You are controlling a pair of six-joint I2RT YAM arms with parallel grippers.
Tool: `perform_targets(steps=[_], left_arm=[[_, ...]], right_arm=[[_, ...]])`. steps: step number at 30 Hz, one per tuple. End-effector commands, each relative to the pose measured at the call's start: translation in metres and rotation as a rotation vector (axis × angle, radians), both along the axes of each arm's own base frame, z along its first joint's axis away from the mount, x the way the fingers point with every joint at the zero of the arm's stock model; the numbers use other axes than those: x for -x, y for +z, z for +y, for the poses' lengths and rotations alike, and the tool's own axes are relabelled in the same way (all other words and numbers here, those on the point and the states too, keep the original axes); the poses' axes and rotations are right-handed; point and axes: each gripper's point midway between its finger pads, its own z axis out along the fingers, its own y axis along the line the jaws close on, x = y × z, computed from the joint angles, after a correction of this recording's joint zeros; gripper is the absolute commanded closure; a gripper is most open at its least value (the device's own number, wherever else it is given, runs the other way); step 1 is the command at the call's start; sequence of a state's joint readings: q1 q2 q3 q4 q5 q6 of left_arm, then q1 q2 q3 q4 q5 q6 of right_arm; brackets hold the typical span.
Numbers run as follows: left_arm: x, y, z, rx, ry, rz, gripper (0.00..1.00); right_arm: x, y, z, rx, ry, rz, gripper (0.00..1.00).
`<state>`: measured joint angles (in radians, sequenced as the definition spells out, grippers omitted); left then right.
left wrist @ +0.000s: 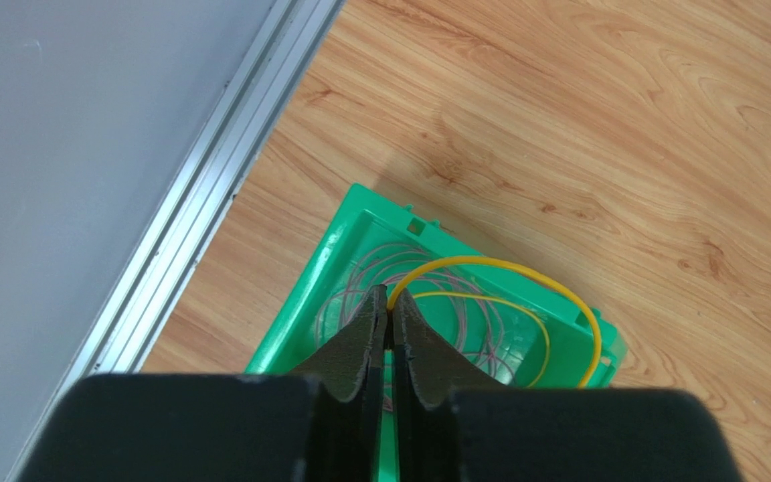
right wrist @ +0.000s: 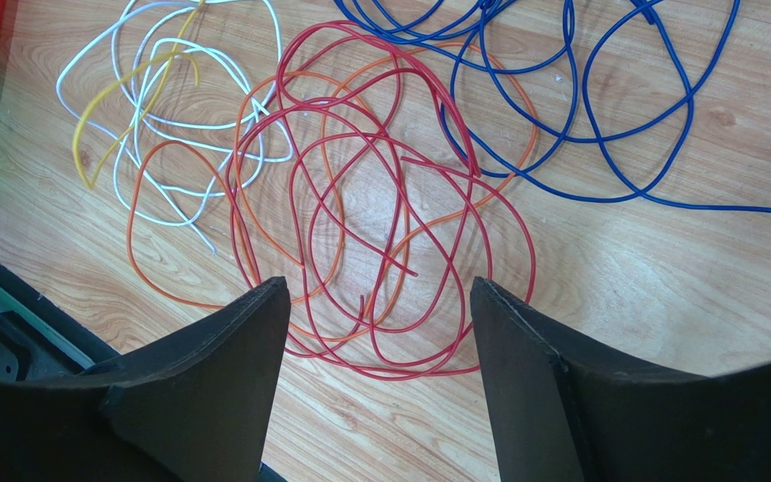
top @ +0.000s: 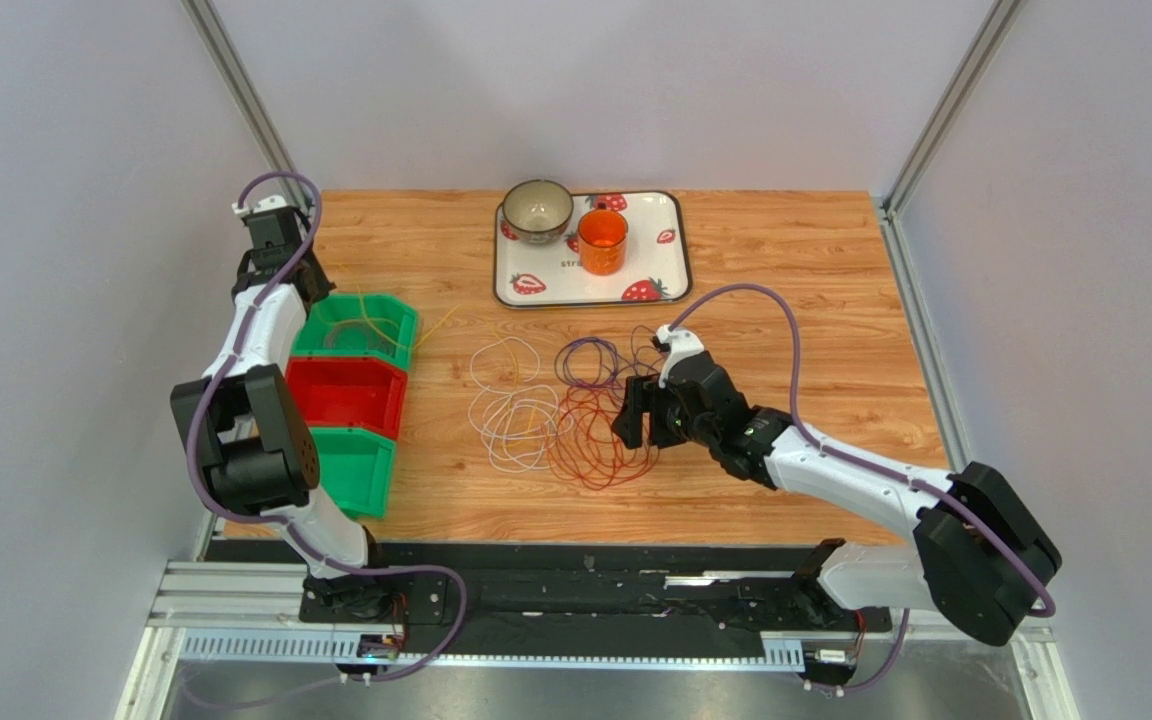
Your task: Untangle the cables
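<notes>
The cables (top: 567, 413) lie in loose loops mid-table. In the right wrist view, red loops (right wrist: 390, 231) overlap an orange one (right wrist: 158, 271), with white (right wrist: 158, 110) and a short yellow piece (right wrist: 108, 110) to their left and blue (right wrist: 581, 100) behind. My right gripper (right wrist: 377, 286) hangs open just above the near edge of the red loops, holding nothing. My left gripper (left wrist: 391, 294) is over the far green bin (left wrist: 339, 236), its jaws almost together, with a yellow cable (left wrist: 520, 271) coming out from between the tips and arching over the bin. Thin pinkish loops (left wrist: 359, 266) lie inside that bin.
A red bin (top: 345, 393) and a second green bin (top: 354, 465) stand in a row below the far green one (top: 364, 323) on the left. A strawberry tray (top: 665, 278) with a bowl (top: 537, 210) and an orange cup (top: 602, 240) sits at the back. An aluminium wall rail (left wrist: 209, 181) runs beside the bins.
</notes>
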<state>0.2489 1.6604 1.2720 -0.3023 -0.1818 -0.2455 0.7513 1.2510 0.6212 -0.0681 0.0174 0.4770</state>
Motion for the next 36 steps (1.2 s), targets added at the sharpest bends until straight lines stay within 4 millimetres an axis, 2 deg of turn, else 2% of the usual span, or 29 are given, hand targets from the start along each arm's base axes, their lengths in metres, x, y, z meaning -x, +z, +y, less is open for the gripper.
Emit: perform_targets(steps=[1,6,10,15,16,17,20,22,25,27,28,29,31,32,34,35,36], left_arm=[[-0.011,0.014,0.005,0.026,0.004,-0.067,0.77],[-0.008,0.02,0.005,0.024,0.013,-0.083,0.58],[-0.001,0.026,0.007,0.017,0.039,-0.097,0.52],[0.007,0.053,0.0,0.015,0.028,-0.158,0.51],[0.009,0.057,-0.004,0.014,0.012,-0.167,0.51],[0.011,0.069,-0.009,0.002,-0.003,-0.194,0.51],[0.011,0.088,-0.033,-0.056,-0.087,-0.217,0.5],[0.007,0.094,-0.059,-0.077,-0.173,-0.219,0.46],[0.001,0.093,-0.094,-0.08,-0.29,-0.192,0.43],[-0.002,0.077,-0.116,-0.083,-0.367,-0.12,0.43],[-0.006,0.078,-0.118,-0.08,-0.385,-0.112,0.43],[-0.008,0.062,-0.133,-0.067,-0.432,-0.06,0.43],[-0.013,0.055,-0.153,-0.042,-0.51,-0.034,0.42],[-0.013,0.038,-0.159,-0.023,-0.533,0.021,0.42],[-0.018,0.031,-0.174,-0.011,-0.574,0.051,0.42],[-0.018,0.016,-0.179,-0.002,-0.586,0.098,0.43],[-0.019,0.012,-0.188,0.012,-0.614,0.108,0.42]], right_arm=[[-0.006,0.017,0.006,-0.043,0.009,-0.059,0.3],[-0.006,0.017,0.005,-0.044,0.008,-0.062,0.3],[-0.005,0.017,0.005,-0.047,0.009,-0.063,0.3],[-0.005,0.018,0.005,-0.05,0.009,-0.07,0.3],[-0.004,0.018,0.005,-0.051,0.011,-0.068,0.3],[-0.005,0.017,0.004,-0.05,0.01,-0.068,0.3],[-0.005,0.018,0.004,-0.051,0.01,-0.069,0.3],[-0.005,0.017,0.004,-0.048,0.007,-0.068,0.3],[-0.004,0.017,0.004,-0.051,0.009,-0.068,0.3],[-0.004,0.016,0.003,-0.048,0.008,-0.066,0.3],[-0.004,0.018,0.004,-0.051,0.01,-0.069,0.3],[-0.005,0.017,0.003,-0.049,0.007,-0.069,0.3],[-0.004,0.017,0.003,-0.049,0.011,-0.069,0.3],[-0.004,0.017,0.003,-0.048,0.01,-0.07,0.3],[-0.004,0.017,0.003,-0.049,0.011,-0.069,0.3],[-0.004,0.017,0.003,-0.049,0.011,-0.069,0.3],[-0.003,0.016,0.003,-0.048,0.011,-0.068,0.3]])
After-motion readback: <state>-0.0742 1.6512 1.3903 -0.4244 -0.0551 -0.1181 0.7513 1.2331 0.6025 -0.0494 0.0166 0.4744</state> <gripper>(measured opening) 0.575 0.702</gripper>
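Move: Just over the left part of the far green bin, the left hand still has the yellow cable at its barely parted tips. The bin's middle lies about 5 cm to its right, roughly level fore and aft and 12 cm below. The red bin is some 11 cm nearer than the green bin. The white cable lies about 29 cm right of the hand and 12 cm back, on the table. From the right hand, the green bin is roughly 20 cm ahead and 41 cm left. Opening its fingers to about half, the left hand lets go of the yellow cable over the far green bin, staying put for the first part. Then it lifts about 8 cm and swings some 16 cm to the right, turning about 30 degrees clockwise and sinking again by 5 cm as it clears the bin's right side, fingers still half open. ##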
